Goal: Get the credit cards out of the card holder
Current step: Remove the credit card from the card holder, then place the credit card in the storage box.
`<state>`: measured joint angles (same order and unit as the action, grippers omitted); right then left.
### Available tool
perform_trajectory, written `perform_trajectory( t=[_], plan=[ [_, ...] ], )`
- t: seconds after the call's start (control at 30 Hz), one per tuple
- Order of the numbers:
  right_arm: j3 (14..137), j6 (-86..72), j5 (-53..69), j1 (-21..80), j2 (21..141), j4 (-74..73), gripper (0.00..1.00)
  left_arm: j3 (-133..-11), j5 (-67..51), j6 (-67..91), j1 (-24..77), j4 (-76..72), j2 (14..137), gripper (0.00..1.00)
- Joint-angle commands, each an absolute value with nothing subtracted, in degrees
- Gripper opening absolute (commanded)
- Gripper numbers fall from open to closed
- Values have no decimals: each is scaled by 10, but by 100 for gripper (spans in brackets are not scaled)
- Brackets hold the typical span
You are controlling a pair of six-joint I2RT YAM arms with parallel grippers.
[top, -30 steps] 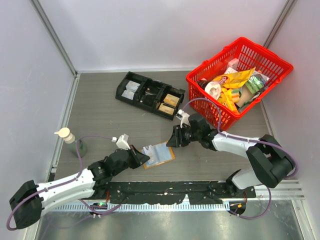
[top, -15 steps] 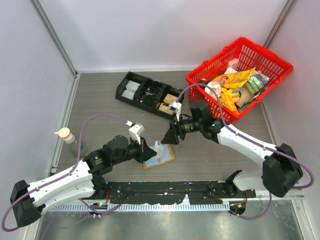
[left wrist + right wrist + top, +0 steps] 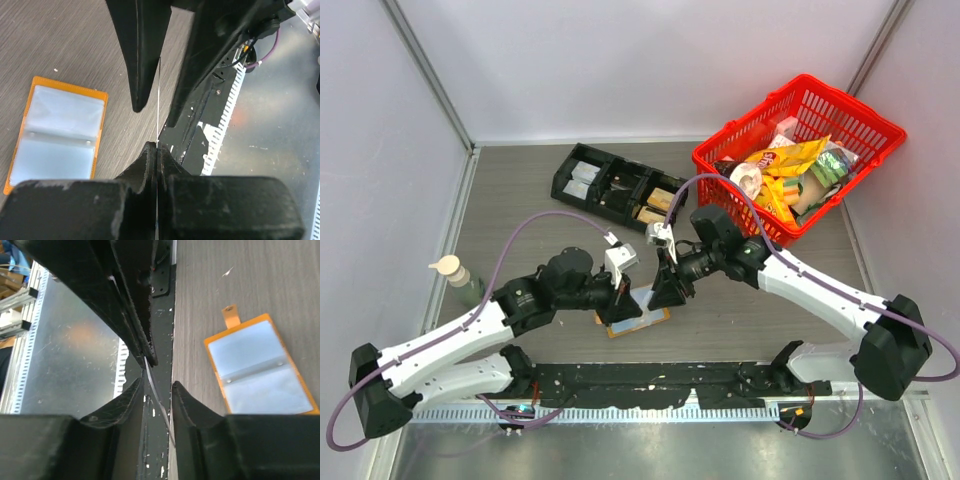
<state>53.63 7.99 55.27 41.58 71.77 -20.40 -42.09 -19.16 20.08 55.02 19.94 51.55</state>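
Note:
The card holder (image 3: 657, 318) lies open and flat on the table, tan-orange with two pale blue-grey panels; it also shows in the left wrist view (image 3: 57, 135) and in the right wrist view (image 3: 262, 370). My left gripper (image 3: 628, 300) is shut on a thin pale card (image 3: 158, 100), seen edge-on and held in the air above the holder's near edge. My right gripper (image 3: 665, 295) faces it, jaws open on either side of the card's (image 3: 159, 407) free end. The card runs between the right fingers (image 3: 131, 399) without being clamped.
A black compartment tray (image 3: 620, 188) with small items stands behind. A red basket (image 3: 850, 108) full of snack packets is at the back right. A small bottle (image 3: 460, 280) stands at the left edge. The black rail (image 3: 650, 380) runs along the near edge.
My left gripper has lifted a card up from the holder and swung right. My right gripper has come up so that its open jaws now straddle the card.

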Motion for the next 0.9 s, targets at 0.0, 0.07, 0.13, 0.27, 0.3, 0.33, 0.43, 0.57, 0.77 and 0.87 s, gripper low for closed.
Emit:
perform_trajectory(
  t=[0.0,0.07,0.13,0.27,0.3,0.33,0.43,0.57,0.77,0.87],
  plan=[
    [561,117,593,420,729,-244,22,-463,-237,156,550,231,531,0],
    [560,110,587,419,725,-243,3,-469,-229,153,550,236,535,0],
    [560,97,576,418,722,-237,1,-472,-207,156,550,235,530,5],
    [543,32,570,408,713,-179,1,-464,-100,191,549,213,492,49],
    [536,-14,570,401,703,-158,1,-460,-46,205,549,205,476,57],
    [514,-72,563,397,697,-97,1,-456,-22,220,549,196,462,64],
    [455,-188,497,381,648,60,1,-417,101,277,549,138,405,82],
    [380,-329,332,379,600,226,1,-332,154,357,549,4,343,94],
    [303,-467,173,379,556,380,1,-247,166,453,550,-185,350,96],
    [285,-524,149,379,554,422,1,-231,146,480,549,-260,387,93]
  ],
)
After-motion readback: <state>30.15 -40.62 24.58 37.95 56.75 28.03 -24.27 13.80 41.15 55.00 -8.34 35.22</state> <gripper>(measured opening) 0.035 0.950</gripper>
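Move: Left hand grips one end of the credit card, whose middle is about 3 cm to its right and 1 cm lower; for the right hand, its half-open fingers already around the card's free end, that middle is some 4 cm left and 1 cm down. The card holder lies about 5 cm ahead of the left hand, 1 cm to its left and 14 cm below. From the left hand, the black tray is roughly 32 cm ahead, 5 cm left, 13 cm below. The right hand eases back about 1 cm and shuts its half-open fingers on the free end of the credit card, and straight after that the left fingers open wide and let go of the other end. Both hands then swing forward and up, the right with the pinched card about 9 cm forward and 6 cm up, turning clockwise some 40 degrees with its left side rising, the left, empty, about 8 cm forward, 5 cm up and 4 cm left, turning counter-clockwise. ##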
